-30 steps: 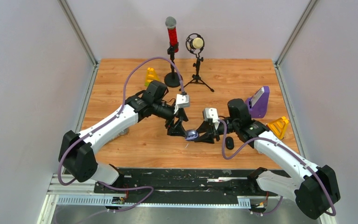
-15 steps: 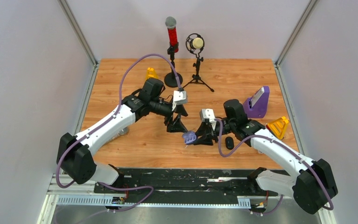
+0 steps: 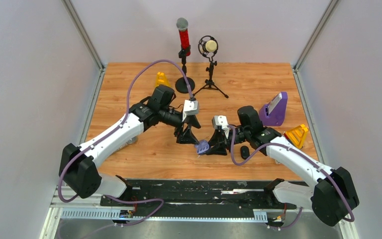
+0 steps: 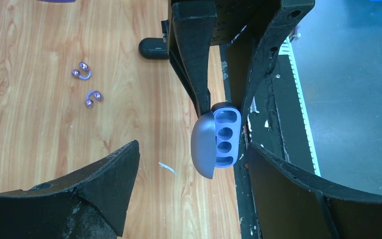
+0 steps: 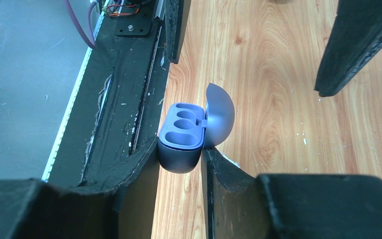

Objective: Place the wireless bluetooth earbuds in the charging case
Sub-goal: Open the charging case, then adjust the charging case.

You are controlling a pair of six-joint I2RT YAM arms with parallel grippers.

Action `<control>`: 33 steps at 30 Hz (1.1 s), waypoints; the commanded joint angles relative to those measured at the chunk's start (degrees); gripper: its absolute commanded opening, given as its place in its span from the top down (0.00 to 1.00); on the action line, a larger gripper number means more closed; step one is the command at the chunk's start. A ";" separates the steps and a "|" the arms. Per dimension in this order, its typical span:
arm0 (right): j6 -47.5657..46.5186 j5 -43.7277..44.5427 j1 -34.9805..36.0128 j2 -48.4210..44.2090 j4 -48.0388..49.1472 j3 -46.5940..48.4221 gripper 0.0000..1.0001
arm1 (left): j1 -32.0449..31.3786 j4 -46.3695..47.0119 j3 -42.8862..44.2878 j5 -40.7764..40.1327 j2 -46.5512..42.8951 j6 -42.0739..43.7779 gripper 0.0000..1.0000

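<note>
The purple charging case (image 5: 189, 134) hangs above the wood with its lid swung open and its wells empty, and my right gripper (image 5: 179, 155) is shut on its base. From above, the case (image 3: 202, 146) sits at the tip of the right gripper (image 3: 210, 146). My left gripper (image 3: 186, 134) stands open just beyond it, holding nothing. In the left wrist view the case (image 4: 218, 139) hangs ahead of the left gripper (image 4: 193, 147), apart from both fingers. Two shiny purple earbuds (image 4: 82, 73) (image 4: 93, 97) lie loose on the table.
A black oblong case (image 3: 244, 152) lies by the right arm. A purple stand (image 3: 275, 109) and a yellow piece (image 3: 297, 135) sit at the right, another yellow piece (image 3: 161, 79) at the back left. Two microphones (image 3: 183, 37) (image 3: 209, 47) stand at the back.
My left gripper has drawn back from the charging case and slightly narrowed. The case's lid now stands open. The right gripper has barely moved with the case.
</note>
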 commanded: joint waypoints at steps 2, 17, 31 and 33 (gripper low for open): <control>0.28 -1.92 0.25 -0.21 0.67 1.83 1.00 | -1.76 0.91 0.43 -0.15 1.27 0.83 0.16; -0.35 -2.29 0.25 -1.25 0.68 1.44 1.00 | -3.63 -1.74 2.85 -0.17 5.21 1.95 0.44; -0.12 -2.21 0.22 -1.79 1.12 1.32 1.00 | -4.01 -4.16 3.21 0.36 5.51 4.06 0.51; 0.01 -2.15 0.25 -1.79 1.20 1.31 1.00 | -4.11 -4.13 3.22 0.54 5.44 4.08 0.51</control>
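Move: The open charging case sits at the tips of the right fingers, about 1 cm left of that hand's point and level with it. From the left hand it is roughly 5 cm lower, 3 cm back and 2 cm to the right, its raised lid on the forward side. Of the loose earbuds, some 18 cm below the left hand, the near one is about 12 cm ahead and 10 cm right, the far one 14 ahead and 14 right; the black case is 3 ahead, 19 right. The right gripper keeps its pinch on the charging case body and stays still. Down onto the case comes the left hand, sinking about 3.5 cm while easing slightly back and right, its fingers closing from nearly wide to about half open so they come to straddle the raised lid, one at the tray side; contact with the lid can't be made out. ##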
